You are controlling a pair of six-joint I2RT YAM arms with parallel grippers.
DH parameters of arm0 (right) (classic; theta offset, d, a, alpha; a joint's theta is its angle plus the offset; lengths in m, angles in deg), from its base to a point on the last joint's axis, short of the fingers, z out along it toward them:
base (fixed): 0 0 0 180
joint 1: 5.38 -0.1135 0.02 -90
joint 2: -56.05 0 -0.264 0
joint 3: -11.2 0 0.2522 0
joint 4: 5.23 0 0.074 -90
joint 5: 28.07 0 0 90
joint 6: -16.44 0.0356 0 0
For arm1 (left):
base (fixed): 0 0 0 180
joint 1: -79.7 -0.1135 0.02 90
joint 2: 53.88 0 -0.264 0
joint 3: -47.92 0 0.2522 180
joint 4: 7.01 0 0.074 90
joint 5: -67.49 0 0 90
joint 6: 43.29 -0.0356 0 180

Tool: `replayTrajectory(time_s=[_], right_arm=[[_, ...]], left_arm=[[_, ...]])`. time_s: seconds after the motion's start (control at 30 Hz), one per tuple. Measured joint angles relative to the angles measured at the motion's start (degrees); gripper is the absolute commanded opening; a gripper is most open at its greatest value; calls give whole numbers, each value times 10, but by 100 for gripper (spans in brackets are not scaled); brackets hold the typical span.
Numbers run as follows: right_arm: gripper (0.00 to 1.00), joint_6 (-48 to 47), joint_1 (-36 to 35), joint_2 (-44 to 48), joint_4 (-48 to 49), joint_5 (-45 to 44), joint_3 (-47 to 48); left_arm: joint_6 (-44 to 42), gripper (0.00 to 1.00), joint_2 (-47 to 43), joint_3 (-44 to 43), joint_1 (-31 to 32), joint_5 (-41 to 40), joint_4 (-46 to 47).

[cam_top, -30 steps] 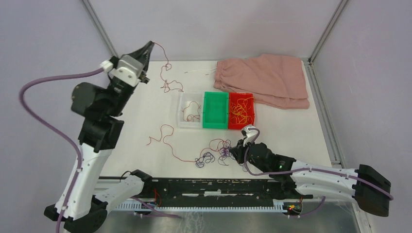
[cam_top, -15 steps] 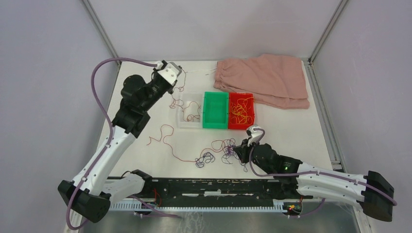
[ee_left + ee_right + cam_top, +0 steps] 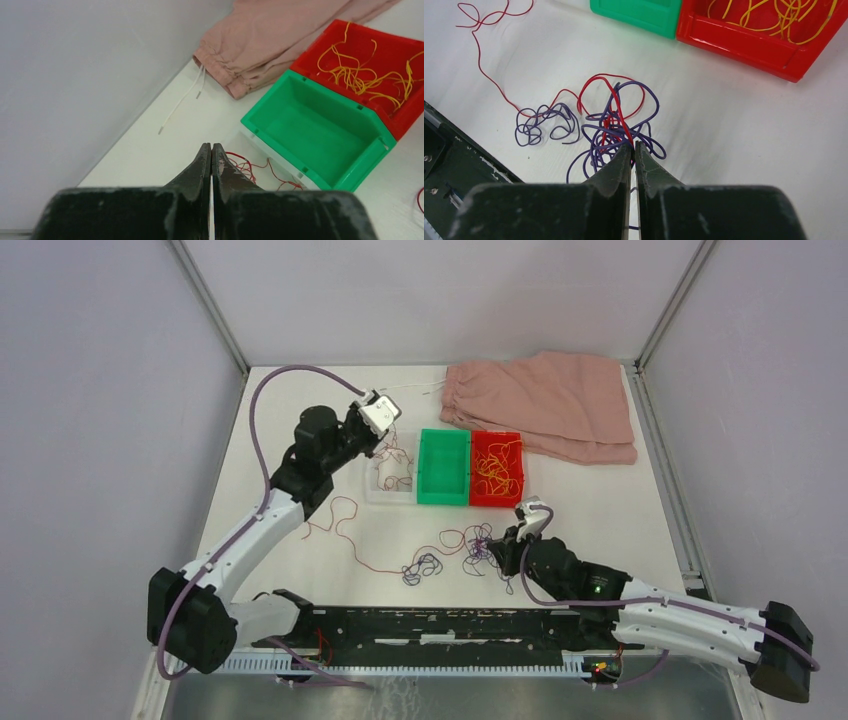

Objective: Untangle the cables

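Note:
Near the front of the table lies a tangle of purple and red cables (image 3: 465, 545) (image 3: 616, 120). My right gripper (image 3: 492, 546) (image 3: 633, 145) is shut on strands at the tangle's near edge. A small purple clump (image 3: 422, 567) (image 3: 536, 125) and a long loose red cable (image 3: 345, 525) (image 3: 489, 75) trail off to the tangle's left. Over the back left corner of the white bin (image 3: 372, 465) (image 3: 250, 137), my left gripper (image 3: 383, 437) (image 3: 211, 145) is shut. A red cable (image 3: 395, 455) (image 3: 240, 160) hangs from its tips into that bin.
A green bin (image 3: 443, 434) (image 3: 320, 125) stands empty beside the white one. To its right, a red bin (image 3: 497, 436) (image 3: 312, 50) (image 3: 744, 45) holds yellow cables (image 3: 497, 472) (image 3: 370, 75). Pink cloth (image 3: 560, 400) (image 3: 270, 35) with a white drawstring (image 3: 410, 388) (image 3: 185, 97) lies at the back right.
My left arm swung from high at the back left down and right to the white bin, bringing the red cable along. My right gripper drew the tangle slightly right.

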Motion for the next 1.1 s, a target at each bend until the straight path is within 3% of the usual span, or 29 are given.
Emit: replayTrajectory(time_s=[0.47,0.87,0.9,0.97,1.1], right_arm=[[9,0,0,20,-18,-20,2],[8,-2,0,31,-29,-24,37],[8,-1,0,31,-30,-24,38],[8,-1,0,31,-32,-24,39],[8,-2,0,28,-40,-26,47]], left_arm=[[-7,3,87,17,3,29,-6],[-154,4,188,40,9,-16,-35],[-163,9,195,40,9,-17,-35],[-180,42,209,40,9,-17,-36],[-209,77,241,25,9,-16,-74]])
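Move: The left hand is holding a length of red cable almost straight above the clear box, whose middle lies some 26 cm below. Level with the clear box, the green box sits about 11 cm to its right, while the loose red strand on the table runs about 13 cm nearer the base and 11 cm to its left. From the right hand, which is holding the purple-and-red tangle, the clear box lies about 18 cm ahead, 23 cm left and 7 cm below. Straight down goes the left hand, about 21 cm towards the clear box, rolling its left side up by some 30 degrees and tipping its fingers further down as it sinks. Right at the end, still descending, its fingers part past halfway to let go of the red cable. The right hand keeps its pinch on the tangle and, mostly late on, lifts it a few centimetres. ##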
